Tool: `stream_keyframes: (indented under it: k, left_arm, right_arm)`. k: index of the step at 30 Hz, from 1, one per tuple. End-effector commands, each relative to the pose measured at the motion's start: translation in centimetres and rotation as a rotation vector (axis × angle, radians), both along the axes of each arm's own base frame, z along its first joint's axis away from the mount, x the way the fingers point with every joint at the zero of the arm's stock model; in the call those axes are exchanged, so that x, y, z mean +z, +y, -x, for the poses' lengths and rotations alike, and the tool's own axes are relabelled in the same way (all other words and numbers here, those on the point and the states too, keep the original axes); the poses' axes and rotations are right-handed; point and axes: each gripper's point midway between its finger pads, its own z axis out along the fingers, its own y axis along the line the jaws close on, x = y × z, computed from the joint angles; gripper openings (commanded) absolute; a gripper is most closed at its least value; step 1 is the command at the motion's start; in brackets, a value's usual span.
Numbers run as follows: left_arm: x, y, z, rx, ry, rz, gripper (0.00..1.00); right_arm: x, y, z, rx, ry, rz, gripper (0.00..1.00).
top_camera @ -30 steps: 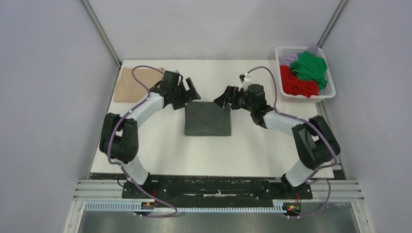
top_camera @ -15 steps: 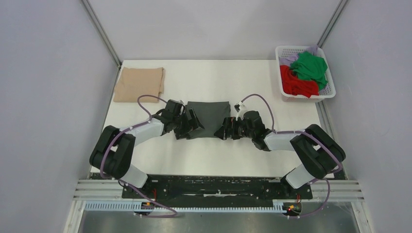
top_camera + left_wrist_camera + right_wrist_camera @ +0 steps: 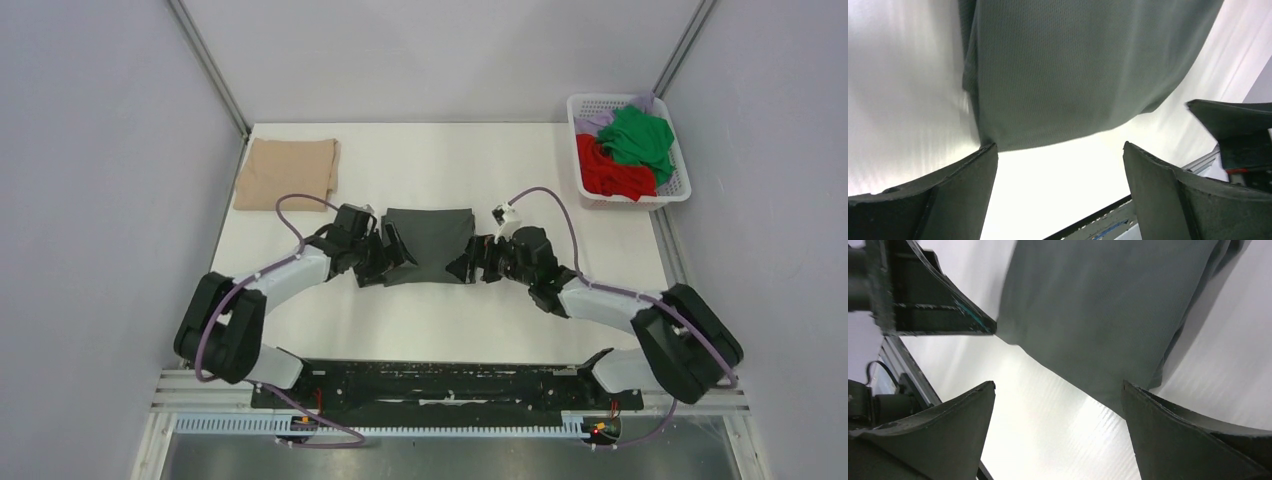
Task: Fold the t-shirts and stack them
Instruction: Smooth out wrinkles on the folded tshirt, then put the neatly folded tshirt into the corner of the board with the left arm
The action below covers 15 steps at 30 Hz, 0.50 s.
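Observation:
A folded dark grey t-shirt (image 3: 428, 243) lies flat on the white table (image 3: 430, 320) at its middle. My left gripper (image 3: 392, 268) is open and empty at the shirt's near left corner; the shirt (image 3: 1068, 70) fills the upper part of the left wrist view. My right gripper (image 3: 465, 268) is open and empty at the shirt's near right corner; the shirt (image 3: 1108, 305) shows in the right wrist view with the left gripper's finger (image 3: 933, 295) beyond it. A folded beige t-shirt (image 3: 286, 172) lies at the far left corner.
A white basket (image 3: 672, 195) at the far right holds red (image 3: 605, 170) and green (image 3: 638, 135) t-shirts in a heap. Grey walls close the table on the left, right and back.
Both grippers came from the shirt's far edge to its near edge, and the shirt still lies folded as before. Since half a second ago both arms shifted only slightly.

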Motion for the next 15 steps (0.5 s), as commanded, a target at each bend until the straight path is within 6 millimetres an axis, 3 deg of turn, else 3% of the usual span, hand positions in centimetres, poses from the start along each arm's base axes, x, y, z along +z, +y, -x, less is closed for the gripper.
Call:
stream_keyframes:
  k: [1, 3, 7, 15]
  left_arm:
    - [4.1, 1.7, -0.3, -0.017, -0.123, -0.079, 1.0]
    - [5.0, 3.1, -1.2, 0.033, -0.174, -0.151, 1.0]
    - [5.1, 5.0, -3.3, 0.092, -0.18, -0.272, 1.0]
    - [3.2, 4.7, -7.8, 0.074, -0.123, -0.4, 1.0]
  right_arm:
    - [5.0, -1.6, -1.6, -0.094, -0.173, -0.008, 0.98]
    - [5.6, -3.2, -1.9, -0.163, -0.208, 0.01, 0.98]
    - [4.9, -6.2, -2.0, -0.281, -0.223, 0.059, 0.98]
    - [3.5, -7.9, -1.5, -0.297, -0.198, 0.096, 0.98]
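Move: The folded grey t-shirt's middle lies some 5 cm ahead of the left hand, 8 cm to its right and about 2 cm below. From the right hand it is roughly 6 cm ahead, 8 cm to the left and 4 cm below. The folded tan shirt lies about 23 cm ahead of the left hand and 28 cm to its left. The laundry basket stands about 28 cm ahead of the right hand and 43 cm to its right. Both open hands leave the grey t-shirt's near corners. The left rises about 5 cm, then travels some 6 cm forward along the left side and slightly outward, rolling its left side up about 15 degrees. The right lifts about 7 cm, then swings 7 cm right, off the shirt, sinking back halfway while turning clockwise and tipping its fingers up a little. ##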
